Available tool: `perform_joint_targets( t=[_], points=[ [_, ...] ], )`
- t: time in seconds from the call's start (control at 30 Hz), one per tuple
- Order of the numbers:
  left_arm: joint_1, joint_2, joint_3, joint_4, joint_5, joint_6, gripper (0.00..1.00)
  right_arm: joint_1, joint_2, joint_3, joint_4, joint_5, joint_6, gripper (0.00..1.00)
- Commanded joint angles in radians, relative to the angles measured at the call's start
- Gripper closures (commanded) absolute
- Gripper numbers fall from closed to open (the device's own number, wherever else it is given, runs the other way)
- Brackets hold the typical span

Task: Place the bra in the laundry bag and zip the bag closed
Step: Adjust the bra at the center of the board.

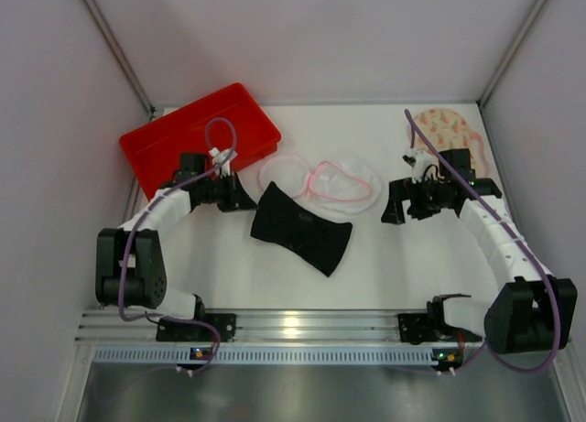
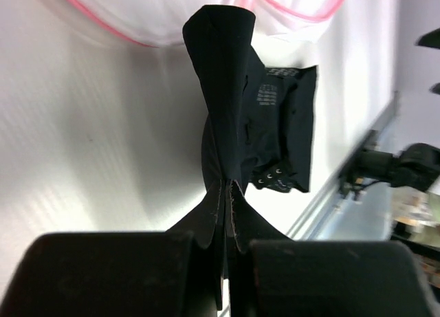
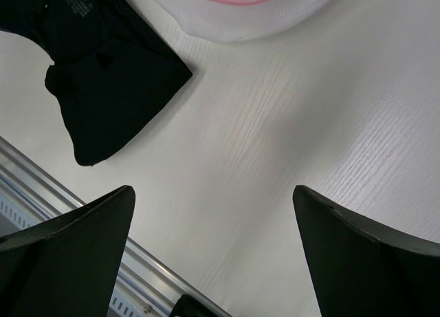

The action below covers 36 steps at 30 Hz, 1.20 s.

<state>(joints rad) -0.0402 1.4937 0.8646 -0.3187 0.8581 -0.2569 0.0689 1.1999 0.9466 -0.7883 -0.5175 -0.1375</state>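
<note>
The black bra lies spread on the white table, in the middle. My left gripper is at its left end, shut on the fabric. In the left wrist view the fingertips are pinched together on a raised fold of the bra. The laundry bag, white mesh with pink edging, lies just behind the bra, its opening loose. It also shows as a pale edge at the top of the left wrist view. My right gripper stands open to the right of the bag, over bare table, holding nothing.
A red tray sits at the back left, behind my left arm. A peach patterned fabric piece lies at the back right under my right arm. Walls close in both sides. A metal rail runs along the near edge.
</note>
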Motion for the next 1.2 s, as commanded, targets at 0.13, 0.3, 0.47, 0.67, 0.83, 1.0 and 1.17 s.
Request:
perform_joint_targets(
  t=[0.13, 0.3, 0.47, 0.67, 0.83, 1.0, 1.17],
  points=[
    [-0.243, -0.131, 0.12, -0.144, -0.391, 0.145, 1.0, -0.014, -0.017, -0.002, 0.051, -0.019, -0.002, 0.01],
    [-0.461, -0.133, 0.178, -0.201, -0.64, 0.176, 1.0, -0.012, -0.033, -0.005, 0.049, -0.009, -0.005, 0.0],
    [-0.588, -0.106, 0.238, -0.237, -0.763, 0.18, 1.0, -0.012, -0.03, -0.005, 0.049, -0.009, -0.007, 0.0],
    [-0.769, -0.015, 0.298, -0.266, -0.847, 0.165, 1.0, -0.012, -0.023, -0.005, 0.054, -0.018, 0.006, 0.01],
    [-0.863, 0.101, 0.367, -0.289, -0.932, 0.14, 1.0, -0.012, -0.031, -0.006, 0.055, -0.006, 0.006, 0.01],
    [-0.926, 0.184, 0.416, -0.29, -0.913, 0.119, 1.0, -0.015, -0.036, -0.008, 0.057, 0.007, 0.009, 0.01],
    [-0.986, 0.261, 0.455, -0.289, -0.909, 0.11, 1.0, -0.021, -0.04, -0.005, 0.052, 0.01, 0.009, 0.01]
  ],
)
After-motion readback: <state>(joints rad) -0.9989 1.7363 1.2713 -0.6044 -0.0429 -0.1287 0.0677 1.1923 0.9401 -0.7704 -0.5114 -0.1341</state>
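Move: My left hand holds one end of the bra up, about 9 cm above the board. The bra's right half, which that end is going to, lies some 17 cm to my right and 7 cm back. The laundry bag lies about 16 cm right and 8 cm forward of my hand; the red bin sits roughly 15 cm left and 16 cm forward. From my right hand, the bra's right half is some 17 cm left, 5 cm back and 11 cm below. Keeping the bra's end pinched in shut fingers, I sweep my left hand about 18 cm right and 8 cm back, to carry it over the bra's right half. I arc up some 3 cm first, then come down about 6, while the wrist swings clockwise and tips until the fingers point steeply down. ##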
